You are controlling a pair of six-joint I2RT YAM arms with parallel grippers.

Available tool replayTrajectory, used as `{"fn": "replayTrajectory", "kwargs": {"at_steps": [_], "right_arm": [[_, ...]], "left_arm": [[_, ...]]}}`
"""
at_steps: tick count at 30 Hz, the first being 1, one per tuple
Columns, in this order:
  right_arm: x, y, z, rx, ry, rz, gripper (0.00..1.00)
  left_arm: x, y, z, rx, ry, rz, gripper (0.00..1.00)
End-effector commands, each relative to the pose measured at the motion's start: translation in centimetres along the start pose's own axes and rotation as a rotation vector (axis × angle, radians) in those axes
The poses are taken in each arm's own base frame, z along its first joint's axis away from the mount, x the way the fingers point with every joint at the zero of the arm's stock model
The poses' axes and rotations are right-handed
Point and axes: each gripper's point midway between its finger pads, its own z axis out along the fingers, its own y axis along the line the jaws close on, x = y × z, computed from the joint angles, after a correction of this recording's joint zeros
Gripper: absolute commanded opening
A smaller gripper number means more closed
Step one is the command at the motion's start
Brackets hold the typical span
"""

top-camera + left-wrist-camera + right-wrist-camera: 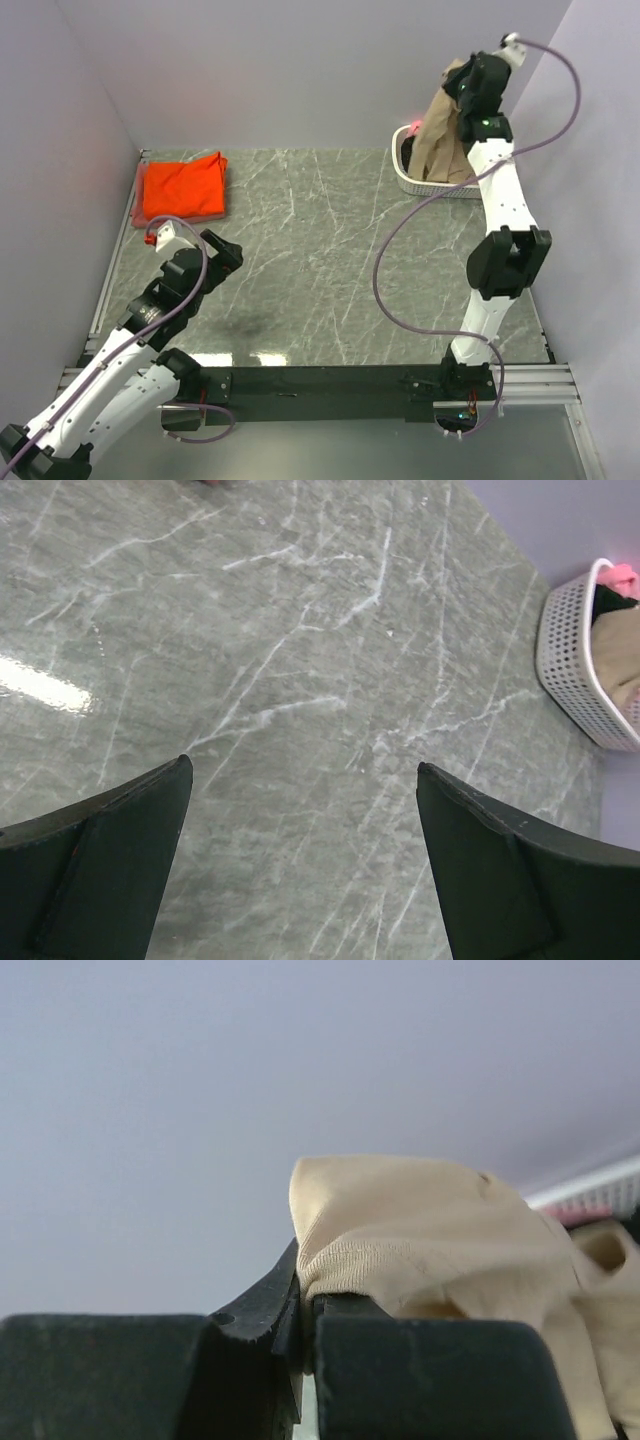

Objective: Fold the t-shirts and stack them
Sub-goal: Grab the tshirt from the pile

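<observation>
A tan t-shirt [440,130] hangs from my right gripper [462,82], lifted above the white basket [412,178] at the back right. The right wrist view shows the jaws pressed together on a ribbed edge of the tan t-shirt [420,1230], right gripper [305,1310]. An orange t-shirt [183,187] lies folded at the back left of the table. My left gripper [222,252] stands open well above the bare marble near the left side, nothing between its fingers [110,860]. A bit of pink cloth [620,577] shows in the basket [575,670].
The grey marble table [320,250] is boxed in by lilac walls on the left, back and right. The right arm's purple cable [400,270] loops over the table's right half. A black rail runs along the near edge.
</observation>
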Motion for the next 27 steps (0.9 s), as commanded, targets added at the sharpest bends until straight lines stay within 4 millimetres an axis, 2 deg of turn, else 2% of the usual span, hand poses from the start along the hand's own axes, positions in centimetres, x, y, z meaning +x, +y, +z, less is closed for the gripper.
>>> {"fn": "replayTrajectory", "kwargs": {"at_steps": [1, 4, 5, 7, 8, 9, 11, 12, 13, 15, 16, 20, 22, 23, 25, 26, 27], "right_arm": [[-7.7, 4.0, -4.4, -0.109, -0.117, -0.031, 0.00], [-10.9, 6.9, -7.6, -0.204, -0.146, -0.014, 0.00], [-13.0, 8.2, -9.7, -0.240, -0.186, -0.008, 0.00], [-14.5, 9.7, -12.0, -0.261, -0.216, 0.008, 0.00], [-16.2, 10.7, -14.1, -0.286, -0.247, 0.011, 0.00], [-16.7, 11.5, -15.2, -0.307, -0.256, -0.001, 0.00], [-18.1, 14.0, -18.8, -0.376, -0.284, -0.002, 0.00], [-18.4, 14.8, -19.9, -0.398, -0.293, -0.013, 0.00], [-18.6, 16.5, -22.0, -0.451, -0.298, -0.008, 0.00], [-19.1, 18.1, -24.3, -0.507, -0.314, -0.003, 0.00], [-19.5, 19.3, -26.2, -0.570, -0.319, 0.003, 0.00], [-17.7, 23.5, -30.0, -0.790, -0.235, 0.078, 0.00], [-16.9, 24.9, -31.0, -0.867, -0.189, 0.105, 0.00], [-16.1, 26.5, -32.7, -0.960, -0.144, 0.127, 0.00], [-15.4, 28.4, -34.1, -1.047, -0.106, 0.137, 0.00], [-14.6, 29.6, -35.5, -1.111, -0.071, 0.134, 0.00], [-13.8, 30.4, -35.8, -1.145, -0.044, 0.131, 0.00]], "left_arm": [[-0.6, -1.9, -0.9, 0.096, -0.002, -0.022, 0.99], [-1.1, -2.1, -1.4, 0.112, -0.013, -0.036, 0.99], [-1.2, -2.0, -1.5, 0.110, -0.018, -0.045, 0.99], [-1.5, -1.9, -1.8, 0.110, -0.026, -0.047, 0.99], [-1.7, -1.8, -2.0, 0.108, -0.033, -0.052, 0.99], [-1.9, -1.9, -2.2, 0.114, -0.039, -0.056, 0.99], [-2.1, -1.9, -2.4, 0.112, -0.043, -0.064, 0.99], [-2.5, -2.0, -2.7, 0.120, -0.052, -0.072, 0.99], [-2.6, -2.0, -2.9, 0.119, -0.055, -0.076, 0.99], [-2.9, -1.5, -3.1, 0.094, -0.068, -0.093, 0.99], [-3.1, -1.3, -3.3, 0.088, -0.075, -0.100, 0.99], [-4.2, 0.4, -3.9, 0.000, -0.121, -0.176, 0.99], [-4.6, 1.4, -4.3, -0.046, -0.139, -0.187, 0.99], [-5.1, 1.1, -4.8, -0.042, -0.144, -0.199, 0.99], [-5.2, 2.1, -5.3, -0.090, -0.144, -0.211, 0.99], [-5.7, 2.1, -5.7, -0.097, -0.155, -0.224, 0.99], [-5.6, 3.1, -5.9, -0.136, -0.155, -0.214, 0.99]]}}
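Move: My right hand already pinches the tan t-shirt, which hangs down over the basket. The open middle of the table, where it is headed, lies about 26 cm back, 37 cm left and 40 cm below. The basket's middle is some 4 cm ahead, 6 cm right and 32 cm down; in it the black t-shirt sits about 6 cm ahead and 9 cm left of my right hand, and the pink one 11 cm ahead, 6 cm left. From my left hand the table middle is about 9 cm ahead, 27 cm right and 20 cm below. With my right fingers still shut on the tan t-shirt, I haul it fast up and back out from over the basket, then sweep left towards the table middle while still rising: nearly 30 cm each up and back, about 20 cm left. My wrist tips upward and swings counter-clockwise. My empty, open left hand eases some 6 cm up, left and back. ##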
